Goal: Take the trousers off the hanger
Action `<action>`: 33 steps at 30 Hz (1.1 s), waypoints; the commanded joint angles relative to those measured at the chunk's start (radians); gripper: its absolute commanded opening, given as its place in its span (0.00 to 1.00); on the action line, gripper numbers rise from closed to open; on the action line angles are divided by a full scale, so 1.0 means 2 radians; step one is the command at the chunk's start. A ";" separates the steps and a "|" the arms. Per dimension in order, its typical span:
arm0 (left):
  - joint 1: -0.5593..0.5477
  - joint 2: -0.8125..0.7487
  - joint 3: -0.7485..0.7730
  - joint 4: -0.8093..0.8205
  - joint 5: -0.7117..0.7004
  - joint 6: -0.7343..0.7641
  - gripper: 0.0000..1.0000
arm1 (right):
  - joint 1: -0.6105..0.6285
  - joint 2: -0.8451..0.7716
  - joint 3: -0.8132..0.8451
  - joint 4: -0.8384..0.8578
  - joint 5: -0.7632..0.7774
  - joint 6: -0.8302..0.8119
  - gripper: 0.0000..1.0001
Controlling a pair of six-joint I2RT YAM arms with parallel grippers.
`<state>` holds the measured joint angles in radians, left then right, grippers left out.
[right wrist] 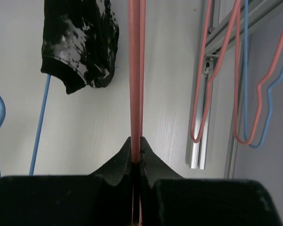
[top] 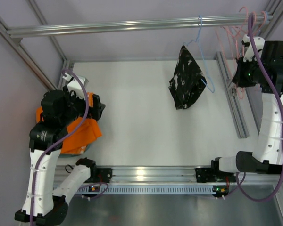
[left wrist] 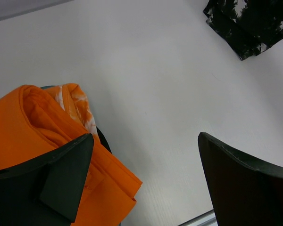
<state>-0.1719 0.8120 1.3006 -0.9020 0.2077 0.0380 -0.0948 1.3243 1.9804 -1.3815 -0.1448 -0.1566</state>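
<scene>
The bright orange trousers [top: 83, 133] lie folded on the table at the left, partly under my left arm. In the left wrist view the trousers [left wrist: 33, 127] fill the lower left, off any hanger. My left gripper [top: 97, 109] hovers over their right edge; the left gripper [left wrist: 146, 176] is open, one finger [left wrist: 66, 179] above the fabric, bare table in the gap. At the back right my right gripper [top: 236, 80] is raised by the rail. In its wrist view the right gripper [right wrist: 136, 147] is shut on the thin pink hanger [right wrist: 136, 70], whose wire runs straight up from the jaws.
A black white-speckled garment [top: 186, 77] hangs on a light blue hanger [top: 201, 52] from the metal rail [top: 132, 24]. More pink and blue hangers [right wrist: 240, 75] hang at the right. An orange cloth with whitish patches [left wrist: 78, 106] lies under the trousers. An aluminium frame post [top: 231, 94] stands at the right.
</scene>
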 commanded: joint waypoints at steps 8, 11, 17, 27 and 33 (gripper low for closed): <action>0.002 -0.013 -0.015 -0.004 -0.012 0.011 0.98 | -0.033 0.093 0.072 -0.002 -0.036 -0.021 0.00; 0.002 -0.012 -0.019 -0.005 -0.015 0.014 0.98 | -0.056 0.104 0.058 -0.009 -0.060 -0.021 0.00; 0.002 -0.006 -0.028 -0.010 -0.014 0.012 0.98 | -0.102 0.100 0.008 0.001 -0.079 -0.044 0.00; 0.002 0.016 -0.028 -0.022 -0.044 -0.017 0.98 | -0.144 0.094 0.000 0.003 -0.109 -0.067 0.23; 0.002 0.011 -0.024 -0.033 -0.044 -0.053 0.98 | -0.147 0.044 -0.005 -0.006 -0.123 -0.083 0.83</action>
<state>-0.1719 0.8516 1.2449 -0.9592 0.1364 -0.0139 -0.3756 1.5215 1.9617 -1.3399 -0.3557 -0.2958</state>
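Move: The right hand's shut fingers hold the empty pink hanger low down, its hook close to the rail. The rail's right end lies about 8 cm ahead, 6 cm right and some 20 cm up. The bunch of empty hangers there is roughly 8 cm ahead, 7 cm right and 8 cm up; the black trousers hang some 19 cm left and 6 cm ahead, about level. From the left hand, that rail end is about 60 cm right, 12 cm ahead and 22 cm up. The right hand hangs the pink hanger on the rail and lets go of it: forward about 6 cm with a small rise, then down to 5 cm below its start while carrying it some 6 cm right towards the other empty hangers. There the fingers open wide and the hand eases back a little. The left hand, still open and empty, sinks about 4 cm and tips slightly downward. ##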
